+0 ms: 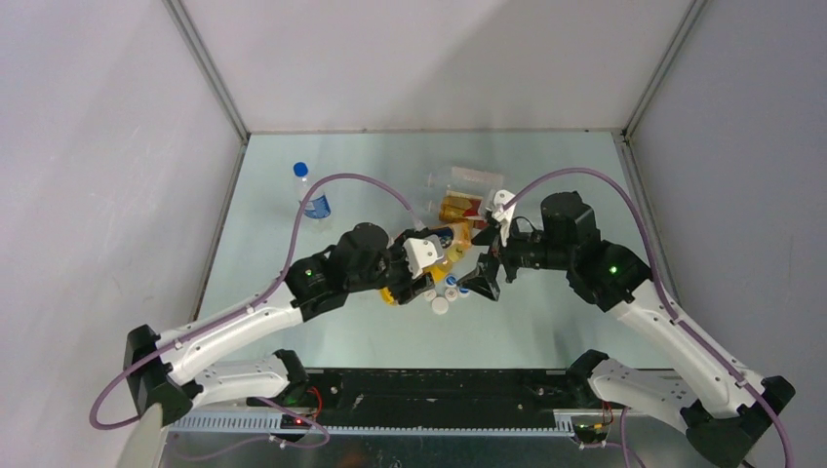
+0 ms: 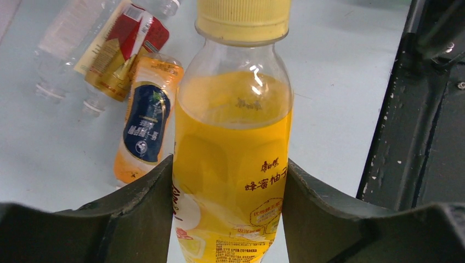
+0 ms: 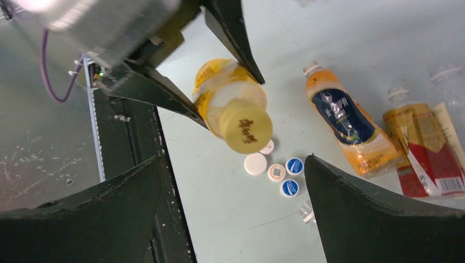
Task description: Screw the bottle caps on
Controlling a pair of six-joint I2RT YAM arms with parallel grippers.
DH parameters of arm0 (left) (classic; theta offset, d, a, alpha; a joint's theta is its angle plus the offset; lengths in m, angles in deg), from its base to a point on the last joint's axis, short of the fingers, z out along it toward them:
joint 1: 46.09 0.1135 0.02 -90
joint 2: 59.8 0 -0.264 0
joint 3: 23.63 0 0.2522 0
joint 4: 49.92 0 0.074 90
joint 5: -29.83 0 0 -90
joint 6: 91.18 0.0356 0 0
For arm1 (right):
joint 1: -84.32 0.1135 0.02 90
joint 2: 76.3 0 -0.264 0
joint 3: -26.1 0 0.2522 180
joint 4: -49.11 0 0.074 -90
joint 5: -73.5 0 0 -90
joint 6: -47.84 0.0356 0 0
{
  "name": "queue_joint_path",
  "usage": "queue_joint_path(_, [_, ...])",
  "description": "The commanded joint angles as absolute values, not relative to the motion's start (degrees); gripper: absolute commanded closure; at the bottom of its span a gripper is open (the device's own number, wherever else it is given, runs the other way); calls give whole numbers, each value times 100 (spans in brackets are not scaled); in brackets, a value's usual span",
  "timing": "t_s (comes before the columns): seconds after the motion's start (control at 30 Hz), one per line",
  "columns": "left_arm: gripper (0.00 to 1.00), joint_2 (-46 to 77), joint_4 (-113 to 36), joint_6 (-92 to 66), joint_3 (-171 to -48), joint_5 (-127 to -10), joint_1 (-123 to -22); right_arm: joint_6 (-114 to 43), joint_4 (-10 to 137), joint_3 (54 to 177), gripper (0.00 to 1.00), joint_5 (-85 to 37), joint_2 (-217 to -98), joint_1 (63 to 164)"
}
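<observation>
My left gripper (image 2: 227,219) is shut on the body of an orange-yellow bottle (image 2: 230,164) and holds it off the table. A yellow cap (image 2: 243,22) sits on the bottle's neck. In the right wrist view this bottle (image 3: 225,96) tilts, its yellow cap (image 3: 248,127) turned toward the camera. My right gripper (image 3: 236,219) stands wide open just short of it, nothing between its fingers. Below on the table lie loose caps: two white ones (image 3: 255,164), two blue ones (image 3: 294,166) and one with orange print (image 3: 276,172).
An orange bottle with a dark-blue label (image 3: 342,118) and a gold-and-red one (image 3: 422,148) lie uncapped beside clear bottles (image 2: 60,49). A clear blue-labelled bottle (image 1: 310,193) stands upright, capped, at the far left. Both arms meet mid-table (image 1: 546,331).
</observation>
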State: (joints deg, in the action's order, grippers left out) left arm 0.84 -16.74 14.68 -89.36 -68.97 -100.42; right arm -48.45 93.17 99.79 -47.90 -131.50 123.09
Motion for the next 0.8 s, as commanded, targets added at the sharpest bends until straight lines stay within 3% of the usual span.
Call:
queue_joint_path(0.0, [100,146,-1573,1322,-9229,-7187,-9999,-5476,8763,10059,1,-5357,-12835,12307])
queue_joint_path(0.13, [100,-43,-1626,1370,-9067,-7313,-9997,-5905,8542,10063,2,-5456,-12861,12239])
queue_joint_path(0.43, [100,-213,-1569,1746,-8938,-7600,-9999,-6810,9640,10871,17,-6041,-13794,12317])
queue_joint_path(0.77, [100,-264,-1425,1856,-8939,-7323,-9999,-7005,10150,11126,43,-6154,-13885,12335])
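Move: The yellow cap already sits on the bottle in the left hand's grip. From the right hand it lies about 4 cm left, 2 cm ahead and slightly lower; from the left hand it is roughly 6 cm right, 3 cm ahead and 6 cm higher. From the right hand, the loose caps lie about 5 cm left, 1 cm back and 26 cm down, and the orange bottle 9 cm left, 12 cm ahead and 24 cm down. The left fingers keep their grip on the yellow bottle, drawing it back about 2 cm while the hand turns slightly clockwise. The open right hand rises some 3 cm, then works left towards the yellow cap and sinks part of the way back, turning about 20 degrees, mostly counter-clockwise. Its fingers close from wide open to a bit over half, astride the cap without gripping it. ##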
